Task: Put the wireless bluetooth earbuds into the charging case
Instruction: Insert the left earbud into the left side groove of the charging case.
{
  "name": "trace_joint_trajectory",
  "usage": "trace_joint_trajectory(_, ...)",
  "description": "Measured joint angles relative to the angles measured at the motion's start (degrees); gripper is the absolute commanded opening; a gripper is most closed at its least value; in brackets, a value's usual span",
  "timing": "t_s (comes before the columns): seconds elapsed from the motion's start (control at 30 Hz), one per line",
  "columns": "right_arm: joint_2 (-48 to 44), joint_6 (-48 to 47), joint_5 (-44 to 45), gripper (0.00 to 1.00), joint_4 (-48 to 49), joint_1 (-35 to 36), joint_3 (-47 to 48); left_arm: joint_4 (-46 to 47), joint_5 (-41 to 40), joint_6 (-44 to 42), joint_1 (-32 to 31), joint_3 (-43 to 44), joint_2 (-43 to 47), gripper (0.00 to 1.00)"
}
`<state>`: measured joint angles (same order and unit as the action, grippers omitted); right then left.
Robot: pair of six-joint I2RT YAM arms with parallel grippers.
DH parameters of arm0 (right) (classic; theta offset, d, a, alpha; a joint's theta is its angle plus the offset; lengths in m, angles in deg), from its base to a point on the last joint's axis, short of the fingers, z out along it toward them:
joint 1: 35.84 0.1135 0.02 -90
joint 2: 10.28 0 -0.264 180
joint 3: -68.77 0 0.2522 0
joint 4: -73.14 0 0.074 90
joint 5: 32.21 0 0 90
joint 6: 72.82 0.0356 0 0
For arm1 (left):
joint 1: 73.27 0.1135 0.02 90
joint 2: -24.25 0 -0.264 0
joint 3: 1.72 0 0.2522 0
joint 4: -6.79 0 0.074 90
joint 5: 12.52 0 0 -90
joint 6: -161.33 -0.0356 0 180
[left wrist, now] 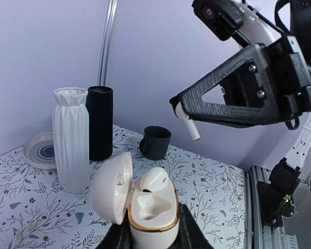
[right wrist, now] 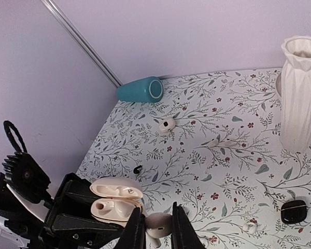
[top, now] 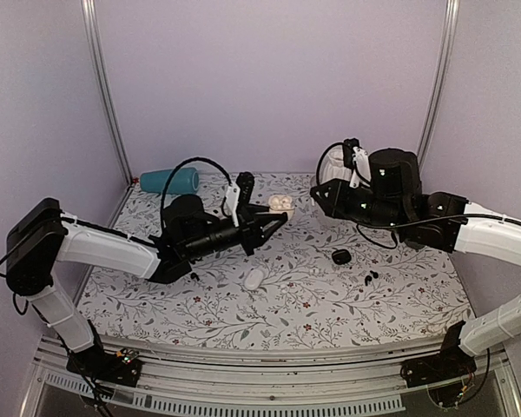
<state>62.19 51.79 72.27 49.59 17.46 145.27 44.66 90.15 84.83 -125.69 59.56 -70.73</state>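
My left gripper is shut on a white charging case, held upright above the table with its lid open. One white earbud sits in a well of the case; the other well is empty. My right gripper is shut on a second white earbud. It hangs just right of the case and above it, not touching. Tiny black earbuds lie on the cloth below the right arm.
On the cloth lie a black case, a closed white case, a lone black bud and loose white buds. A teal cylinder, white vase, black tube, dark mug and plate stand around.
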Motion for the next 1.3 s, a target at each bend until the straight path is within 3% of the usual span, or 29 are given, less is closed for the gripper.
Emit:
trace_joint_trajectory(0.5,0.0,-2.7,-0.3,0.11,9.1,4.5,0.4,-5.3,-0.5,-2.5,-3.6,5.8,-1.0,0.0)
trace_joint_trajectory(1.3,1.5,-4.4,6.5,0.12,12.4,8.6,-0.2,-9.0,-1.3,-4.1,-4.9,7.6,0.8,0.0)
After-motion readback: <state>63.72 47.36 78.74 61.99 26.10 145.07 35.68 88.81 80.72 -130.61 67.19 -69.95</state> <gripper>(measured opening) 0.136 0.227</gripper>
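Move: The right gripper already holds the earbud; the open charging case in the left gripper lies about 8 cm to its left, 1 cm ahead and 2 cm lower. The white vase stands some 25 cm ahead, 6 cm right and 18 cm below, the black case roughly 11 cm ahead, 8 cm right and 27 cm below. From the left gripper, the earbud is about 9 cm right, level in reach and 4 cm higher. Close the gap between earbud and charging case from both sides: carry the right gripper left and up about 4 cm each while drawing back some 3 cm, its fingers tipping up roughly 10 degrees. Bring the left gripper about 3 cm right, rising and drawing back nearly as much. Keep both grips, the stem pointing down towards the case's open grooves. ##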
